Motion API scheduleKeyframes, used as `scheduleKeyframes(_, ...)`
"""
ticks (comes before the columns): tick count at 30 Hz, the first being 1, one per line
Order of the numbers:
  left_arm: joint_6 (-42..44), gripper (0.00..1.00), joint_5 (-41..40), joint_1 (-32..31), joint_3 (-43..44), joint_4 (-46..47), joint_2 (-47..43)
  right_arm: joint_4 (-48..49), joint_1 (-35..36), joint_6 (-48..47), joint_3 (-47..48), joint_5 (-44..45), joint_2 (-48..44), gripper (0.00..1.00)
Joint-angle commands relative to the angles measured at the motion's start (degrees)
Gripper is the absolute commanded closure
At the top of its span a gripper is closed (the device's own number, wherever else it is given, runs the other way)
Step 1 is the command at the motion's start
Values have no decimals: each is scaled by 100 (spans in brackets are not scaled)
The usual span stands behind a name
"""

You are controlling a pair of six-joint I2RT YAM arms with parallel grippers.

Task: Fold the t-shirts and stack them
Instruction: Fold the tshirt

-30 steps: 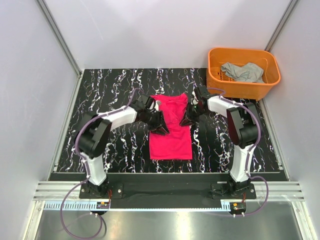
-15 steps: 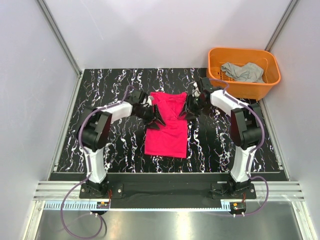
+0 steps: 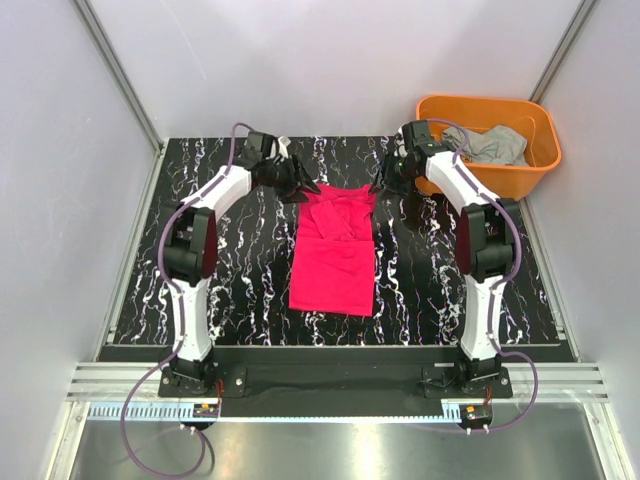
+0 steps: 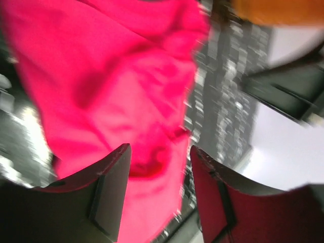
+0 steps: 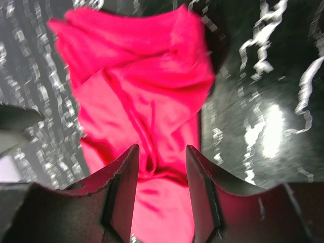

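The magenta-red t-shirt [image 3: 335, 255] lies on the black marbled table as a narrow strip, rumpled at its far end, where the sides are turned in. My left gripper [image 3: 298, 188] hovers open by its far left corner. My right gripper [image 3: 386, 184] is open by the far right corner. In the left wrist view the red fabric [image 4: 116, 86] shows beyond the open gripper [image 4: 159, 169], with nothing gripped. The right wrist view shows the same cloth [image 5: 147, 91] past the open gripper [image 5: 162, 174]. The grey t-shirt [image 3: 488, 143] lies crumpled in the orange basket [image 3: 500, 182].
The orange basket stands at the far right corner, close behind my right arm. Grey walls enclose the marbled table [image 3: 230, 270] on the left, far and right sides. A metal rail runs along the near edge by the arm bases.
Both grippers have opened, let go of the red shirt and moved from its middle to its far corners. The shirt now lies a little further left, with its far end bunched.
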Motion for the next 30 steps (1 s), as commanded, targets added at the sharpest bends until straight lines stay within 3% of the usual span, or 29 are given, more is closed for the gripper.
scheduleKeyframes(1, 236, 46, -502, -23, 397, -450, 532, -251, 26, -295, 564, 541, 214, 51)
scheduleKeyframes(9, 324, 40, -749, -14, 642, -459, 1050, -419, 26, -375, 960, 419, 619, 50)
scheduleKeyframes(22, 61, 55, -696, -14, 1074, -450, 1481, -489, 26, -340, 1215, 287, 874, 50)
scheduleKeyframes(30, 25, 88, -871, -23, 1022, -450, 1070, -559, 26, -305, 1443, 270, 1102, 50)
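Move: Under the left hand, some 10 cm down and 2 cm farther out, is the t-shirt's left side near its top; the collar is about 6 cm ahead of that hand and 7 cm to its right, the flat lower panel 12 cm back and 5 cm right. For the right hand, the shirt's right shoulder is roughly 4 cm ahead, 1 cm right and 8 cm below, with the orange bin 9 cm ahead and 23 cm right. Dropping about 9.5 cm onto the left side of the shirt's top end, most of it fast, the left hand tips its fingers some 10 degrees steeper, eases 2 cm forward, then closes them from half open to nearly shut, pinching the cloth. Above the right shoulder the right hand edges about 3 cm forward and ends a little lower, fingers still half open. ##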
